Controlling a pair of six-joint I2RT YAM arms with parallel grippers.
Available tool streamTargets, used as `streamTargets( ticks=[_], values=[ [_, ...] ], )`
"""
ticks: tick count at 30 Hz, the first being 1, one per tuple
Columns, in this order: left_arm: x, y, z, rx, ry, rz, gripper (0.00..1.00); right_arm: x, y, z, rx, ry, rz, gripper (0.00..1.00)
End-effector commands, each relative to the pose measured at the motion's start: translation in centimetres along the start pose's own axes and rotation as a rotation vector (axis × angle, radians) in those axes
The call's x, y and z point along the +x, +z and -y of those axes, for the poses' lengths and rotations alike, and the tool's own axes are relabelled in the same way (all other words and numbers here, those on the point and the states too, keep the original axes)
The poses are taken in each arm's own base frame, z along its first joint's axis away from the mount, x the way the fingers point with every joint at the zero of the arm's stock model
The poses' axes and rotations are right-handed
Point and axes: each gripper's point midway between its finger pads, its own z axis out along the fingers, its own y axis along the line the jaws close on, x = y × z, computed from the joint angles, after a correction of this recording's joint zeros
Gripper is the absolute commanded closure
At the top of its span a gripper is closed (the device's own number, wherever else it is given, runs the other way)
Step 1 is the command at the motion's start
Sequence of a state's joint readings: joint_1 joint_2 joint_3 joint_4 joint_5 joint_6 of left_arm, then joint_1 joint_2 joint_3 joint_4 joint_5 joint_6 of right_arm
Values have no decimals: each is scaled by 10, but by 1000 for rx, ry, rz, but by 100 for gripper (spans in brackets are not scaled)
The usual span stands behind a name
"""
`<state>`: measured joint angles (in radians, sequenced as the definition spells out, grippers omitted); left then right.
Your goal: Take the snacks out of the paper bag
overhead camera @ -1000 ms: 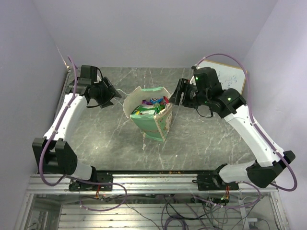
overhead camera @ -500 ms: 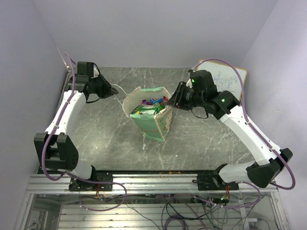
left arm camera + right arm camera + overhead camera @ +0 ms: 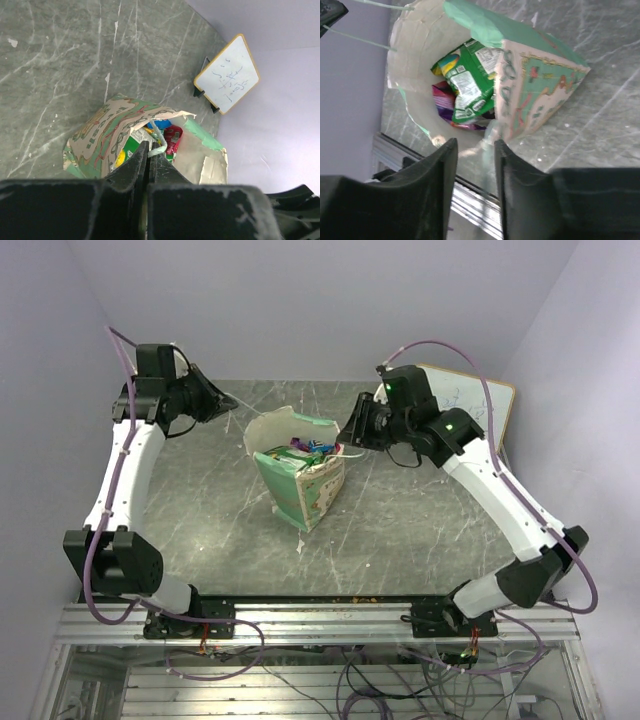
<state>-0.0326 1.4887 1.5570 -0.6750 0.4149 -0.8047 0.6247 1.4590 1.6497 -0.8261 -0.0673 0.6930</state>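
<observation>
The mint-green paper bag stands mid-table, mouth open and pulled toward the left. My left gripper is up and to its left, shut on one thin string handle, which runs taut to the rim. The left wrist view has the gripper over the bag. Snacks lie inside: a green packet, a purple one and a red one. My right gripper hovers at the bag's right rim, open, with a blurred handle strand between its fingers.
A small whiteboard on a stand leans at the back right, close behind the right arm. Purple walls close in the table at the back and both sides. The aluminium frame rail runs along the near edge.
My left gripper has shut on the string handle and drawn back up and to the left, pulling the bag's rim that way. The right gripper has moved left to the bag's right rim.
</observation>
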Motion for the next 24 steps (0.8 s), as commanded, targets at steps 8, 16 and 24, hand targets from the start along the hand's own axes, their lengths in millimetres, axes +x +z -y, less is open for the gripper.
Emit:
streamTargets(
  ticks=[8,16,24],
  values=[
    [-87,-63,63,155,41,221,93,-2,36,-55,-252,-24,-103,94],
    [-95,-81,102,333,125,242,93,6,57,-67,-332,-59,-150,97],
    [-14,-59,90,405,78,27,93,84,68,-33,-287,-50,-307,96]
  ],
)
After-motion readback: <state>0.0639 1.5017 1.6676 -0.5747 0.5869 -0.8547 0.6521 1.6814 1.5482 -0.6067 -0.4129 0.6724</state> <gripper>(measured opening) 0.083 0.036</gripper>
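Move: Between the right hand's half-open fingertips runs the bag's right string handle, within a couple of centimetres and a touch below and back. The paper bag's middle is about 9 cm to this hand's left, 5 cm ahead and 14 cm below, with the green snack packet inside it about 11 cm left, 4 cm ahead and 12 cm below. The left hand already pinches the left handle; from it the bag's middle is some 14 cm right, 4 cm back and 14 cm below. The right fingers shut on the bag's right string handle as the hand travels about 8 cm left and slightly forward, turning counter-clockwise some 20 degrees, then sinks about 5 cm more at the end and eases back. The left hand, keeping its pinch on the left handle, rises about 10 cm, drifting left and a little forward while its fingertips tip up, then drops back some 3 cm and returns to the right. ##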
